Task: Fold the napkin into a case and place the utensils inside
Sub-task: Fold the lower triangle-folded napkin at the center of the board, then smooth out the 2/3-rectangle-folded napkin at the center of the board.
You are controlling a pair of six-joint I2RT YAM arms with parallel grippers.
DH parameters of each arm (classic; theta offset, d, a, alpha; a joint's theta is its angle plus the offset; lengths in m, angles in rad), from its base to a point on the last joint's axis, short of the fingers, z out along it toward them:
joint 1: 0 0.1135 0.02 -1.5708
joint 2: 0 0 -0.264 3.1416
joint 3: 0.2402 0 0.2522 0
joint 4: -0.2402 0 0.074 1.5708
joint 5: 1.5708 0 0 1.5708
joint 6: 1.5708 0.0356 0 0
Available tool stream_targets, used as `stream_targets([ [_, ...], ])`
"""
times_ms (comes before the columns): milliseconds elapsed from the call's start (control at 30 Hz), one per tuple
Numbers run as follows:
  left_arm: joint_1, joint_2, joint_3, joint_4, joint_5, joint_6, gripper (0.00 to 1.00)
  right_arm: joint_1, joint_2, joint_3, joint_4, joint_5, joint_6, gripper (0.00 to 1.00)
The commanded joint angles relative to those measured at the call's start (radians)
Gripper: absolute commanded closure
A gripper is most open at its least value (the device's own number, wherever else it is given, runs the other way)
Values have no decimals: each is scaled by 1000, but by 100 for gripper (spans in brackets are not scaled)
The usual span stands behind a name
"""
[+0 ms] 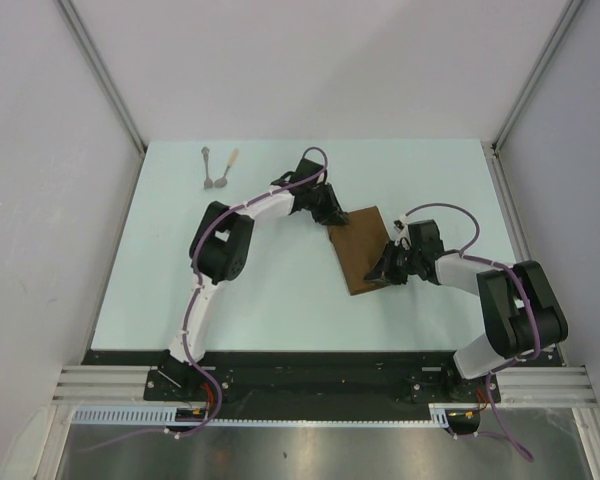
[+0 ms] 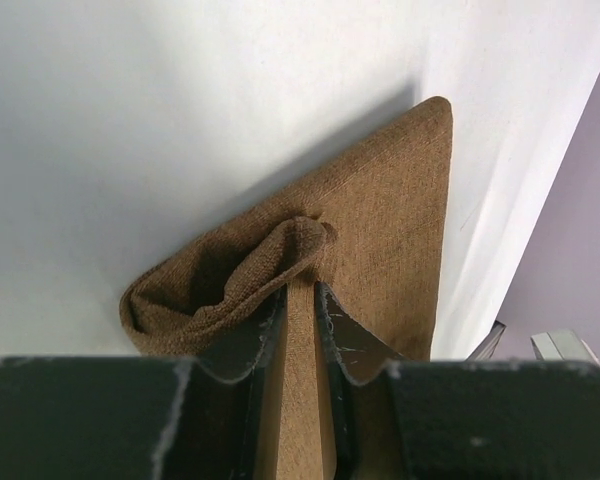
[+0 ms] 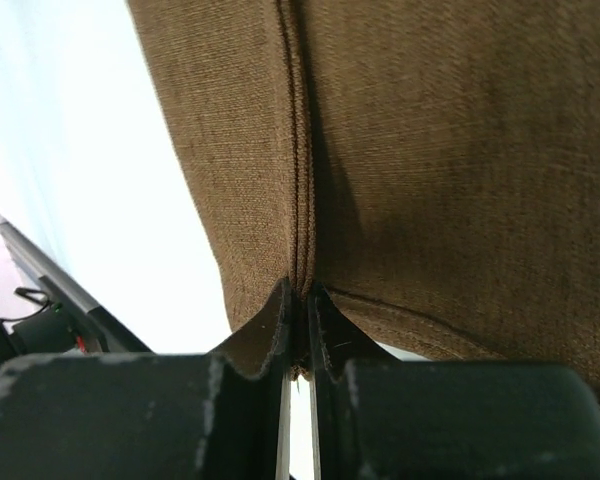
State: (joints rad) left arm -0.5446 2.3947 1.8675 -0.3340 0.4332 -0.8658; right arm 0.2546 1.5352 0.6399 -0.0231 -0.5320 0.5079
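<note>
The brown napkin [image 1: 361, 250] lies folded into a broad rectangle at the table's middle right. My left gripper [image 1: 331, 216] is at its far left corner, shut on the cloth. In the left wrist view a fold of the napkin [image 2: 380, 200] runs between the fingers, bunched at my left gripper [image 2: 300, 292]. My right gripper [image 1: 387, 268] is at the napkin's near right end. It is shut on the napkin's [image 3: 430, 150] hemmed edge, pinched at my right gripper [image 3: 302, 298]. The two utensils [image 1: 218, 170] lie side by side at the far left, away from both grippers.
The pale table [image 1: 270, 290] is framed by white walls on three sides. A black rail [image 1: 310, 365] with both arm bases runs along the near edge.
</note>
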Motion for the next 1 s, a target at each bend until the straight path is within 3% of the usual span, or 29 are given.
stream_targets([
  [0, -9, -3, 50, 42, 13, -13, 78, 8, -26, -14, 12, 75, 9, 100],
  [700, -8, 77, 68, 108, 15, 14, 80, -2, 40, 41, -31, 139, -43, 99],
  [833, -11, 78, 59, 112, 13, 17, 81, -15, 2, 98, -154, 174, -89, 85],
  [867, -9, 77, 58, 112, 13, 22, 80, -14, -15, 113, -182, 202, -118, 75],
  [967, -9, 70, 47, 118, 21, 27, 81, -12, -72, 200, -288, 239, -172, 59],
])
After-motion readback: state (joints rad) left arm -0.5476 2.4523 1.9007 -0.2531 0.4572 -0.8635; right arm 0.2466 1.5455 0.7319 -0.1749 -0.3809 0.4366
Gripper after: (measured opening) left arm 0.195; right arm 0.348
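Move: Beneath the right hand, which holds the end of the flap's doubled edge, the napkin's near right corner lies about 2 cm back and 3 cm to the right; the near left corner is some 6 cm left and 4 cm back. The left hand, still on the far left part of the napkin, has a raised fold tip about 2 cm ahead and 1 cm right, with the far right corner roughly 8 cm right and 4 cm ahead. Lowering the pinched flap edge to the napkin, the right hand sinks a little over 1 cm while easing right, then opens its fingers and backs off to the right and slightly forward, rising about 1 cm, its left side dipping some 10 degrees. The left hand keeps its nearly shut fingers on the napkin, creeping 1 to 2 cm right and forward and slightly down. ##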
